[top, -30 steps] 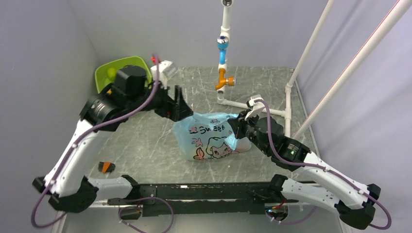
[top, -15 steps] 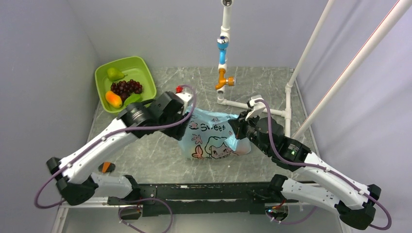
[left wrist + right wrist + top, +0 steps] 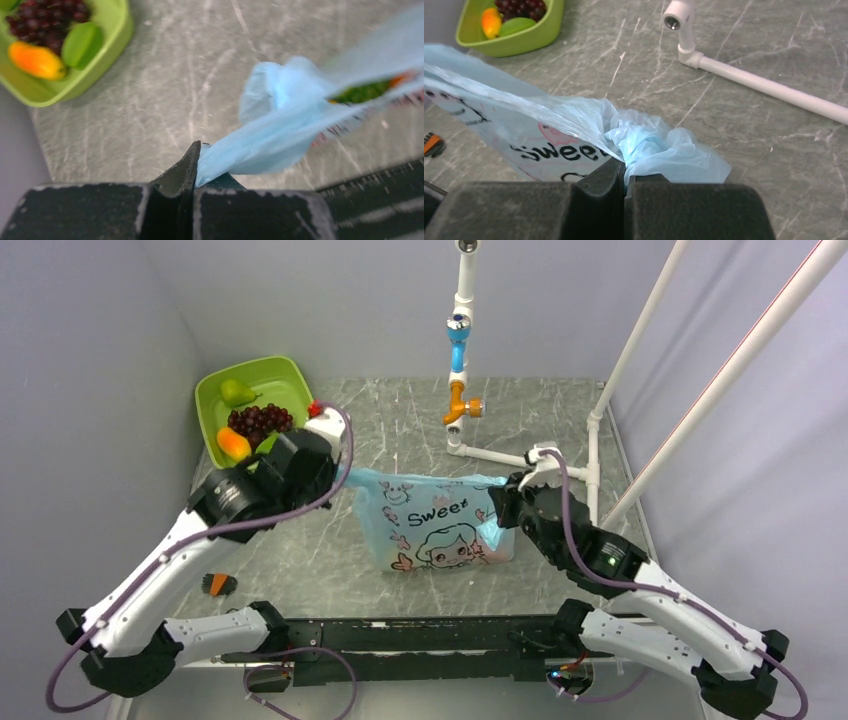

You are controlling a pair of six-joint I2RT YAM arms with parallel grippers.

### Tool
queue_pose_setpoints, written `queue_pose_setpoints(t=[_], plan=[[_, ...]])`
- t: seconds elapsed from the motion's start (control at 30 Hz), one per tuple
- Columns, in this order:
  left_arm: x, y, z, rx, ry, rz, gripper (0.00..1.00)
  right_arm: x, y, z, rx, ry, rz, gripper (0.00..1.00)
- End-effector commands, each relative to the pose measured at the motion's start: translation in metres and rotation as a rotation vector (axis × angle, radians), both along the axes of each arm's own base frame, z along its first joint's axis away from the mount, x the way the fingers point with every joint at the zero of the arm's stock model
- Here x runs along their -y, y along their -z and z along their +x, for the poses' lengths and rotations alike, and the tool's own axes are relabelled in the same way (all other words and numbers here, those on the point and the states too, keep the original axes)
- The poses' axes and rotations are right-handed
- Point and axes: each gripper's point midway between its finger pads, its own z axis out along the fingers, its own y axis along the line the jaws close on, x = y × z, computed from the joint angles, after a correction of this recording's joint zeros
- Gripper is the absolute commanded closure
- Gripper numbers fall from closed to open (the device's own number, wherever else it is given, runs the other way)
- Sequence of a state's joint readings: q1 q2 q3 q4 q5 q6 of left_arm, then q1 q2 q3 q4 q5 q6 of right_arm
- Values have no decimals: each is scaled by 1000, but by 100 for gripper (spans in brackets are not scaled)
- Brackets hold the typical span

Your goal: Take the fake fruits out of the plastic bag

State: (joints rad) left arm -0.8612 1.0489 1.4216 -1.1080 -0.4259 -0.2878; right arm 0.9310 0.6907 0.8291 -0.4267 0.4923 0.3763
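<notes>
The light-blue plastic bag (image 3: 440, 525) with a cartoon face hangs stretched between both grippers above the table. My left gripper (image 3: 340, 477) is shut on its left top corner; the left wrist view shows blue film pinched in the gripper (image 3: 197, 150). My right gripper (image 3: 503, 505) is shut on the bunched right corner, seen up close in the right wrist view (image 3: 625, 172). Through the open mouth, a leafy green and orange fake fruit (image 3: 365, 91) shows inside the bag (image 3: 280, 125). An orange fruit (image 3: 233, 443) and a green one (image 3: 268, 443) lie in the tub.
The lime-green tub (image 3: 290, 375) at the back left also holds a grape bunch (image 3: 262, 420) and a pear (image 3: 238, 392). A white pipe frame (image 3: 458, 370) stands behind the bag. A small orange-and-black object (image 3: 217, 584) lies at the front left.
My left arm shut on the bag's left corner and pulled it left. The bag went from slumped to stretched flat. The right gripper kept its hold.
</notes>
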Motion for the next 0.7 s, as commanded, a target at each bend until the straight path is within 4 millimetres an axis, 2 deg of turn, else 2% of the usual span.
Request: queue_pose_setpoints(t=[0.0,0.07,0.1,0.13,0.2,0.27,0.33,0.43,0.5,0.53,0.57,0.6,0.67], plan=[[-40,-31,60,94,-167,7,100,9,-15,31,0,140,-24,100],[-48,-44,80,78,-194,-30,100,4,-25,48,-11,135,-34,100],[-48,-65,86,113,-193,-52,100,3,-32,55,-9,138,-31,100],[-45,-77,89,133,-182,-66,100,2,-41,60,-2,142,-27,100],[-33,-100,89,169,-132,-131,100,-1,-54,62,15,127,-26,100],[-21,-105,82,159,-71,-190,100,-10,-56,59,21,63,-28,97],[-11,-87,69,97,-21,-228,100,-23,-45,49,-12,-38,-43,90],[2,-37,41,-20,48,-293,100,-42,-12,20,-108,-225,-57,85],[8,-8,16,-71,91,-364,100,-52,10,-4,-171,-340,-25,77],[12,5,4,-91,112,-402,100,-59,19,-20,-198,-426,-1,68],[15,17,-9,-116,138,-443,100,-61,31,-31,-231,-465,3,62],[17,26,-22,-140,155,-480,100,-61,36,-40,-246,-492,4,55],[16,35,-43,-154,165,-537,100,-52,40,-46,-258,-477,-31,41]])
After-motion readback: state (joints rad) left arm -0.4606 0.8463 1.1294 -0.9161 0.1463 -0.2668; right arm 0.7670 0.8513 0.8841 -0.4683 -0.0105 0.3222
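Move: Between the two raised hands hangs the plastic bag, pinched at both mouth corners. Its middle lies some 21 cm to the left hand's right, 4 cm back and 14 cm below; from the right hand it is about 14 cm left, 4 cm back and 12 cm below. The green basin stands roughly 32 cm ahead of the left hand and 20 cm to its left, 25 cm lower; the white pipe elbow about 27 cm ahead of the right hand, 8 cm left, 24 cm lower. Flinging the plastic bag forward and up, both hands sweep out together, the left about 10 cm and the right 6, then whip back and down to end a little below where they began. The left keeps its pinch, its left side rolling down; the right drifts left, turns some 20 degrees counter-clockwise and opens to about half around the bunched plastic. ##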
